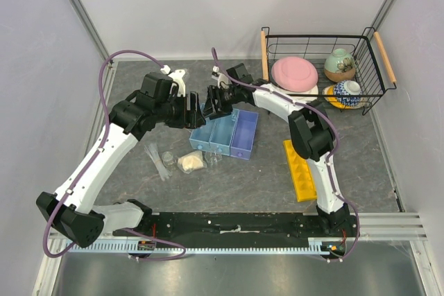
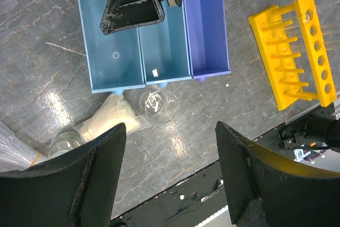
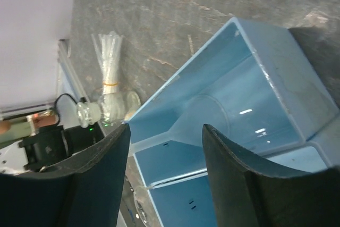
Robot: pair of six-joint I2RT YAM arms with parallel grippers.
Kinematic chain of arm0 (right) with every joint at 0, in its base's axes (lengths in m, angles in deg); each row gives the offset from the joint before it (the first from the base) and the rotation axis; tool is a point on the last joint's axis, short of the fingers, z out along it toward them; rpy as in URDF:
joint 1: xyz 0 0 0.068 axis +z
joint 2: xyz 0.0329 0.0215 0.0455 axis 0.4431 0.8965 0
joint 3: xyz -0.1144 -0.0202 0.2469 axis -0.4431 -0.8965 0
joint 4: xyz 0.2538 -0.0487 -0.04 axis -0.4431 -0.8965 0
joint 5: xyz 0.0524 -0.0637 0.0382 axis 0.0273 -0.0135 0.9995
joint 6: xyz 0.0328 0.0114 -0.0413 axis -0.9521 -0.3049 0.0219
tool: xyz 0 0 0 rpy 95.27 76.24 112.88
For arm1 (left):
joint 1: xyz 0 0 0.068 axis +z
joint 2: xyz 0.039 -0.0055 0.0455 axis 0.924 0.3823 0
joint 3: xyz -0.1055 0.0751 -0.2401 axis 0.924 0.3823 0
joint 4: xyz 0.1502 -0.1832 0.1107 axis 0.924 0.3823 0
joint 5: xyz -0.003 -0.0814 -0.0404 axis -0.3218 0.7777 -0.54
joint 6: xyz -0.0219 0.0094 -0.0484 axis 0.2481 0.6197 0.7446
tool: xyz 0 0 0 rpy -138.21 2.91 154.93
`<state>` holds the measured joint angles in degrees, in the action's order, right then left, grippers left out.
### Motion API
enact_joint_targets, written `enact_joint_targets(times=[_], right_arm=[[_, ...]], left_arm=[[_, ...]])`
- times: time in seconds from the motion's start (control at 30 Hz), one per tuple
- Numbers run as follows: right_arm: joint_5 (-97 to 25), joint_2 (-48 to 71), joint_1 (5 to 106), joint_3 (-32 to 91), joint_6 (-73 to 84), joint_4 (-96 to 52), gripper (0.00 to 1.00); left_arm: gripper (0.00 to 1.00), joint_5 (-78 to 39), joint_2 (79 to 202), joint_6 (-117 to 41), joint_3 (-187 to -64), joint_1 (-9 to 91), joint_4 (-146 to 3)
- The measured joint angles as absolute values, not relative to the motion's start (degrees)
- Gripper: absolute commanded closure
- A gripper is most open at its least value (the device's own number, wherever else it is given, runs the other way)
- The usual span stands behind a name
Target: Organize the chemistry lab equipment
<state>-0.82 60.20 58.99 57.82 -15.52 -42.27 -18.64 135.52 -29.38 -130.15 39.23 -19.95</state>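
Note:
The blue three-compartment tray (image 1: 243,133) lies mid-table. A clear funnel (image 3: 210,115) stands mouth down in the tray's left end compartment (image 2: 114,57). My right gripper (image 3: 166,128) hangs open just above the funnel, touching nothing; in the top view it hovers over the tray's far left corner (image 1: 216,104). My left gripper (image 2: 170,126) is open and empty, high above the tray's left side. A small clear beaker (image 2: 158,104) and a cream lump (image 2: 114,118) sit against the tray's near edge. Banded test tubes (image 3: 109,67) lie further left. The yellow rack (image 1: 300,170) lies to the right.
A black wire basket (image 1: 374,88) at the back right holds a pink plate (image 1: 295,73) and ceramic bowls (image 1: 340,65). A round glass flask (image 2: 66,144) lies beside the cream lump. The black base rail (image 1: 236,227) runs along the near edge.

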Motion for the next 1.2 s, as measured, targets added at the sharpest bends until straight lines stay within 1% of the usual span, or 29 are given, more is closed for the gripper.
enact_joint_targets(times=[0.13, 0.3, 0.47, 0.6, 0.73, 0.83, 1.0, 1.2], right_arm=[[-7.53, 57.78, 59.99, 57.84, -12.48, -46.79, 0.36], [-20.58, 51.72, 64.78, 57.10, -8.37, -52.30, 0.36], [-31.47, 39.59, 71.07, 51.99, -5.99, -53.57, 0.36], [-36.62, 30.65, 73.48, 48.95, -5.46, -55.08, 0.36], [-41.02, 25.14, 74.94, 43.44, -5.81, -55.91, 0.38], [-43.09, 24.01, 76.62, 38.63, -6.75, -57.11, 0.39], [-44.91, 24.01, 79.86, 31.40, -9.48, -58.14, 0.39], [-46.94, 24.01, 81.70, 27.05, -12.78, -55.95, 0.39]], left_arm=[[0.25, -18.64, 135.50, -29.38, -130.15, 39.23, -19.93], [0.25, -18.66, 135.19, -29.38, -130.06, 39.23, -19.99], [0.25, -19.10, 134.01, -29.36, -128.44, 39.23, -20.08], [0.25, -21.26, 133.14, -29.36, -126.48, 39.23, -19.95], [0.25, -24.37, 132.57, -29.34, -125.95, 39.23, -19.64], [0.26, -27.89, 132.02, -29.34, -125.93, 39.73, -18.61], [0.26, -30.22, 131.83, -29.32, -123.94, 42.92, -18.51], [0.26, -28.65, 131.46, -29.32, -119.15, 48.37, -18.68]])
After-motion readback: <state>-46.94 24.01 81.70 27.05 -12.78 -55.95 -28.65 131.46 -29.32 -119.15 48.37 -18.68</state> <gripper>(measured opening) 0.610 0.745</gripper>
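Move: The clear beaker stands in front of the blue box, some 15 cm back of the right hand, about 2 cm to its right and 8 cm below. The bag of powder lies about 17 cm back and 6 cm left of that hand; the middle of the box is 6 cm back, 6 cm right and lower. From the left hand, the small glass jar is about 4 cm back, 10 cm left and 22 cm below, the bag 5 cm back and 2 cm left. Lift the open right gripper clear of the funnel in the left compartment, rising about 13 cm as it draws back over the box, then sink 11 cm towards the beaker, ending 16 cm back and 7 cm right, fingers tilted further down. Shift the left gripper some 8 cm left and 6 cm down towards the glass jar, also open, turning slightly counter-clockwise. ##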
